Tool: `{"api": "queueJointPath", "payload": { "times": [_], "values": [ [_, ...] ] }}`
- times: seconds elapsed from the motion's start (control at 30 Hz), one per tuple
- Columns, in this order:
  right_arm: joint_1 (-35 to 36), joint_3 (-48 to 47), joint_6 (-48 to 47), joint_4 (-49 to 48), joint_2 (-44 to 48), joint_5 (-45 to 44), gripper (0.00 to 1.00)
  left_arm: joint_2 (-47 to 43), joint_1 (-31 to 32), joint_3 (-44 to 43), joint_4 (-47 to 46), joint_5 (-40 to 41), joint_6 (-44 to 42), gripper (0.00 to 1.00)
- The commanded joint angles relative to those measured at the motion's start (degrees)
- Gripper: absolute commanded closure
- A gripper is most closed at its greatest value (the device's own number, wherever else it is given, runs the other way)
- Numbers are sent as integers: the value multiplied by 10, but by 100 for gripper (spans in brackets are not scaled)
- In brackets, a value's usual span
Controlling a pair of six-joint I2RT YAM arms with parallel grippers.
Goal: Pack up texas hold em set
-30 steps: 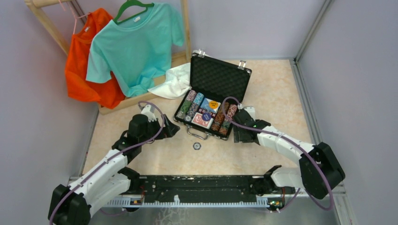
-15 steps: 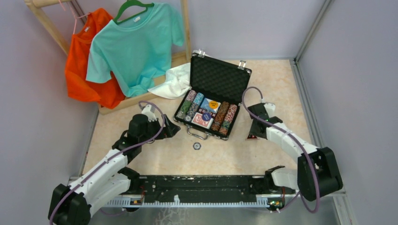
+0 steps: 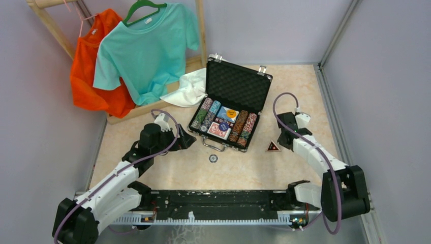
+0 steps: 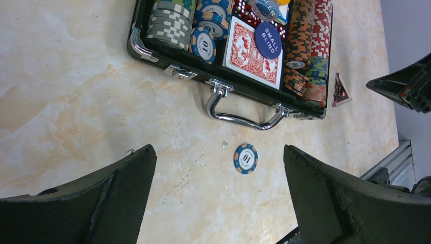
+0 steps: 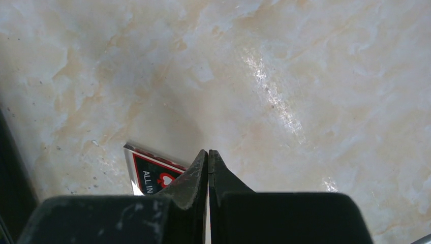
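Observation:
The black case (image 3: 237, 83) lies open mid-table, with rows of poker chips (image 3: 243, 127), a red card deck (image 4: 253, 51) and a blue "small blind" button (image 4: 268, 40) in its tray. In front of the chrome handle (image 4: 244, 118) a loose blue chip (image 3: 213, 158) (image 4: 246, 158) lies on the table. A triangular "ALL IN" marker (image 3: 273, 146) (image 5: 152, 175) lies right of the case. My left gripper (image 3: 188, 141) (image 4: 217, 150) hovers open at the case's front left corner, empty. My right gripper (image 3: 282, 144) (image 5: 208, 151) is shut on nothing, just right of the marker.
A white cloth (image 3: 190, 87) lies behind the case's left side. Orange (image 3: 94, 76) and teal (image 3: 147, 48) shirts hang on a wooden rack at the back left. Walls close in the table on both sides, and the arms' mounting rail (image 3: 218, 203) runs along the near edge.
My right arm has swung right, away from the case's front right corner, and its jaws have closed empty. The triangular marker now shows on the table. The left arm has not moved.

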State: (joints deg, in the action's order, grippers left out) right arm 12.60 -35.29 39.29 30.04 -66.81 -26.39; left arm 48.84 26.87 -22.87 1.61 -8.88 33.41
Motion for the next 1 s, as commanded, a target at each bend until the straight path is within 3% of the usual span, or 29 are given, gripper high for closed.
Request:
{"api": "queueJointPath", "payload": {
  "times": [0.0,0.27,0.63,0.8,0.97],
  "values": [
    [-3,7,13,1,-17,4,100,-10,-1,-2,-19,-13,-3,0],
    [1,34,8,-19,-40,51,100,-28,-1,2,-26,-19,-4,0],
    [66,52,18,-69,-61,82,100,-23,-1,6,-34,-24,-3,0],
    [125,5,38,-55,-102,71,100,-22,-2,5,-33,-21,-4,0],
    [138,-22,44,-11,-89,13,100,-27,-2,3,-26,-19,-4,0]
  ]
}}
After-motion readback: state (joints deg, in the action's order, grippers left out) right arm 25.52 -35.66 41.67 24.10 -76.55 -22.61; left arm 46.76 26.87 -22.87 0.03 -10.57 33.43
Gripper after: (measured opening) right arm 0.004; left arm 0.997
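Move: The all-in triangle lies flat on the table about 4 cm to the right hand's left, perhaps 1 cm nearer the base and some 4 cm below the fingertips. The chip case's near right corner is roughly 16 cm to the left of that hand and 2 cm nearer; the red chip stack in the case sits about 15 cm left and 9 cm farther out. From the left hand, the triangle is some 39 cm to the right, 1 cm nearer and 11 cm down. Down about 3 cm and back 2 cm, the right hand drops beside the all-in triangle with its fingers already shut, then sweeps left, ending about 7 cm over while easing forward again and turning some 15 degrees counter-clockwise. Low over the table, the side of the closed fingertips meets the triangle's right edge and pushes it along towards the case. ##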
